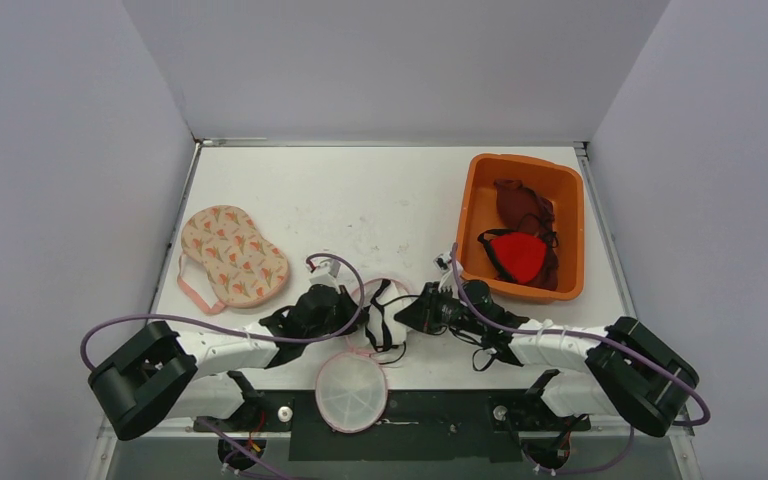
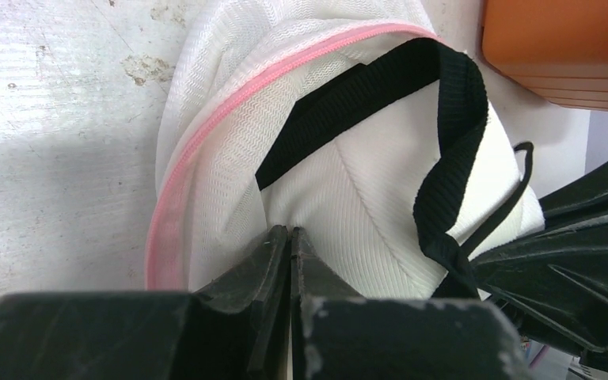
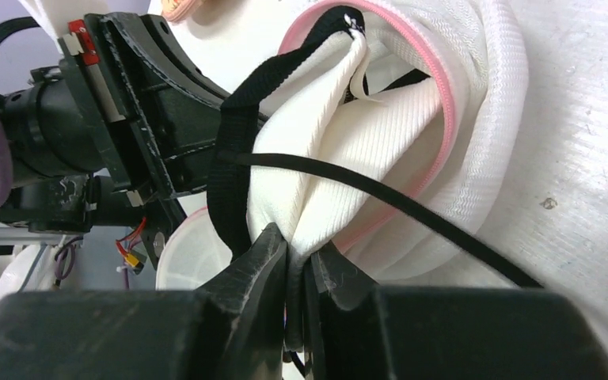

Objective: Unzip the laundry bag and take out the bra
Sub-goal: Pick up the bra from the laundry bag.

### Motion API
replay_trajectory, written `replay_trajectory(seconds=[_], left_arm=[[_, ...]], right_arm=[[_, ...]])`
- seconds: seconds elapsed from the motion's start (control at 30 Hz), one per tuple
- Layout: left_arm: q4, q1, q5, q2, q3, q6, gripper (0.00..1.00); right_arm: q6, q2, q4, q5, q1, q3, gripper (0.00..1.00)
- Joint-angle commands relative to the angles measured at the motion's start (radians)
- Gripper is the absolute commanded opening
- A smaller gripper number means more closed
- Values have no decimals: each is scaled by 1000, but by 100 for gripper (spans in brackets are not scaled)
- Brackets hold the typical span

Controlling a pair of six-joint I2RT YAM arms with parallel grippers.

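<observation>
The white mesh laundry bag [image 1: 397,286] with a pink zipper [image 2: 206,134] lies between my two grippers, its mouth unzipped. Its round lid [image 1: 350,392] hangs over the table's near edge. A white ribbed bra [image 3: 364,134] with black straps [image 2: 451,119] bulges out of the mouth. My left gripper [image 1: 348,310] [image 2: 289,231] is shut, pinching white cloth just inside the zipper rim, with the bra's cloth right against its tips. My right gripper [image 1: 412,312] [image 3: 301,247] is shut on a fold of the bra's ribbed cloth.
An orange bin [image 1: 479,190] at the back right holds dark red and red garments. A peach floral pouch [image 1: 232,256] lies at the left. The two wrists sit close together near the table's front edge, and walls enclose the table on three sides.
</observation>
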Motion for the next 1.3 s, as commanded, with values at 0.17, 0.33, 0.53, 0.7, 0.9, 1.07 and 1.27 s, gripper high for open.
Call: replay_trajectory(seconds=[0.17,0.33,0.53,0.7,0.9,1.07,1.27], left_arm=[[-187,5,-50,-219,50,41,30],[-329,26,-119,-348,68,85,62],[-347,57,-108,-417,28,106,76],[-263,64,-87,-405,2,111,77],[-232,68,-72,-378,9,118,77],[-238,72,-74,-388,15,123,77],[-258,80,-86,-421,12,128,78]], right_arm=[[-170,-208,-314,-56,-2,146,5],[-248,-265,-471,-121,-18,202,5],[-261,-260,-467,-277,-50,209,5],[-114,-271,-241,-423,-72,141,5],[12,-266,-66,-523,-79,139,5],[-2,-300,-148,-534,-87,209,5],[-174,-387,-435,-422,-111,342,5]])
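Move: The bra's end is already pinched in my right fingers. The middle of the bra lies about 3 cm to their left and 2 cm lower, inside the open laundry bag, whose centre is some 4 cm left and 4 cm down. From this hand, the unzipped lid is about 15 cm back and 10 cm left, and the orange box about 18 cm ahead and 24 cm right. For my left hand, shut at the bra's left side, the bra is 5 cm right and 1 cm ahead. I keep my right grip and lift the bra steeply out of the bag, about 14 cm up, easing some 5 cm back after the first lift and turning the wrist roughly 25 degrees, mostly counter-clockwise. My left fingers open wide as that hand rises and draws left, around 5 cm each way, off the bra and clear of it, then all but stops. ##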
